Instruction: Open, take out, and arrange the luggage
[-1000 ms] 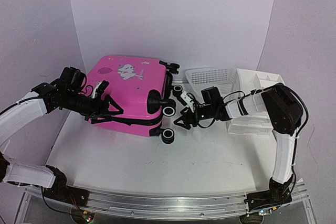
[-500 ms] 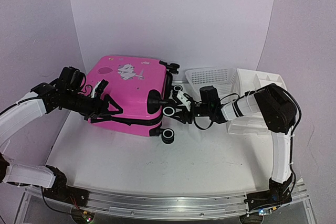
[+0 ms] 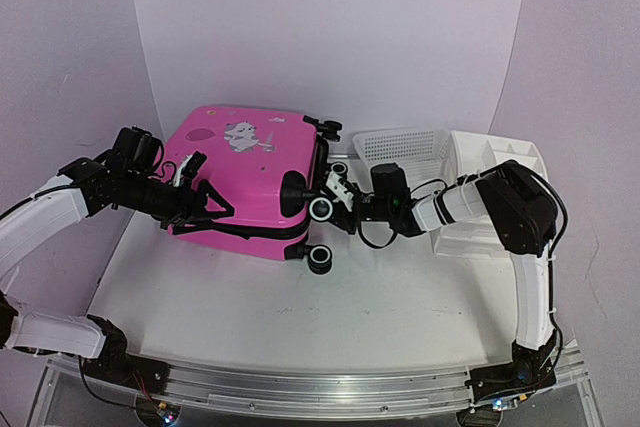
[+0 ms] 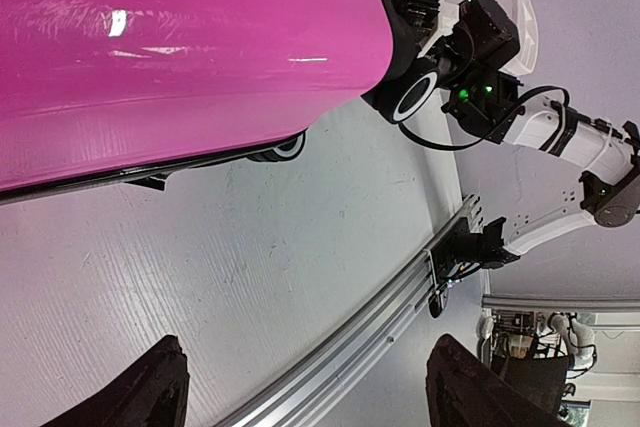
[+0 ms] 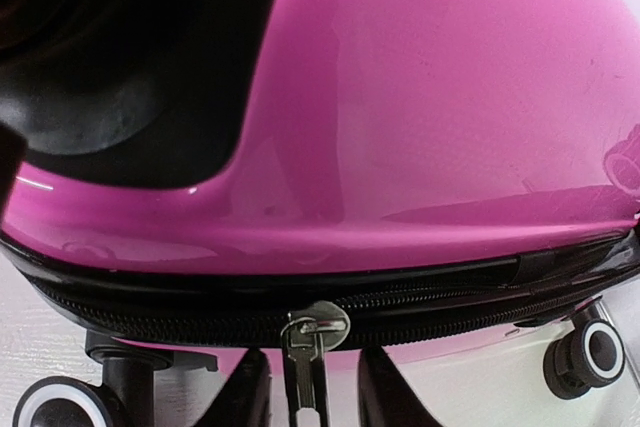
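The hot-pink luggage (image 3: 245, 172) lies flat at the back left, closed, with its black wheels (image 3: 320, 209) facing right. My right gripper (image 3: 335, 197) is at that wheel end. In the right wrist view its fingers (image 5: 245, 392) stand either side of the metal zipper pull (image 5: 305, 347), which hangs from the black zipper (image 5: 450, 292); a narrow gap shows on each side, and my right gripper (image 5: 310, 362) is closing. My left gripper (image 3: 205, 199) hovers clear of the luggage's left front side. In the left wrist view my left gripper (image 4: 320, 397) is open and empty below the pink shell (image 4: 180, 47).
A white mesh basket (image 3: 400, 144) and a white drawer organizer (image 3: 490, 162) stand at the back right, just behind my right arm. A second wheel (image 3: 319, 258) sticks out at the luggage's front corner. An aluminium rail (image 3: 300, 382) runs along the near edge.
My right gripper has moved left, up to the luggage's wheel end, and its jaws have narrowed around the zipper pull. The left arm and the luggage have not moved.
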Available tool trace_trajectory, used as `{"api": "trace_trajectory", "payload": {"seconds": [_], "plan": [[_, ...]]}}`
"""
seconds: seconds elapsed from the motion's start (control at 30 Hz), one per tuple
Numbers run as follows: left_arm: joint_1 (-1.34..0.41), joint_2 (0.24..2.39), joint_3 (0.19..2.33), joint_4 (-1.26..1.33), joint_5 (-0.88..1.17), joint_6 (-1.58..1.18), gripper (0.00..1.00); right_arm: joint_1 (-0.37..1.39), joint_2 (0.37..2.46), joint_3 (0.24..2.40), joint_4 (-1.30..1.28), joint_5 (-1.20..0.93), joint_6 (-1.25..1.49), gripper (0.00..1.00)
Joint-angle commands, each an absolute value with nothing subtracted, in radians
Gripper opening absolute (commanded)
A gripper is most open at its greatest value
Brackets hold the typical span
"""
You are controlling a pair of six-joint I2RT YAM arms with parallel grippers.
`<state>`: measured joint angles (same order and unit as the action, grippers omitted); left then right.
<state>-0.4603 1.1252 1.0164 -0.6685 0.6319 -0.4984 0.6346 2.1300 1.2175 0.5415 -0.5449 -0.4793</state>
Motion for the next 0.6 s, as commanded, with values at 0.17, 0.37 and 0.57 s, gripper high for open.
{"api": "trace_trajectory", "payload": {"seconds": [0.17,0.37,0.57], "plan": [[-0.465,1.100,1.015,-0.621,0.630,-0.483,0.82,0.650,2.102,1.227,0.603,-0.507,-0.414,0.06],[-0.465,1.110,1.013,-0.620,0.623,-0.478,0.82,0.649,2.061,1.200,0.603,-0.516,-0.225,0.00],[-0.465,1.118,1.011,-0.616,0.625,-0.474,0.82,0.644,2.039,1.227,0.526,-0.700,0.040,0.00]]}}
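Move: The zipper pull hangs between the right gripper's open fingertips, about 1 cm farther to the left and otherwise level with it. From the right hand, the upper caster sits some 5 cm back, 2 cm left and 5 cm above; the lower caster is about 8 cm back, 2 cm left and 5 cm below. The far caster is roughly 18 cm ahead, straight in line sideways, 5 cm lower. From the left hand the pull lies some 14 cm ahead, 23 cm right and 14 cm below. Close the right gripper's fingers from about a third open until they pinch the zipper pull hanging between them. With the pull held, roll the hand about 15 degrees clockwise as seen from behind it, looking along its fingers to the left, and ease it back about 1 cm towards the near, upper caster of the suitcase. ##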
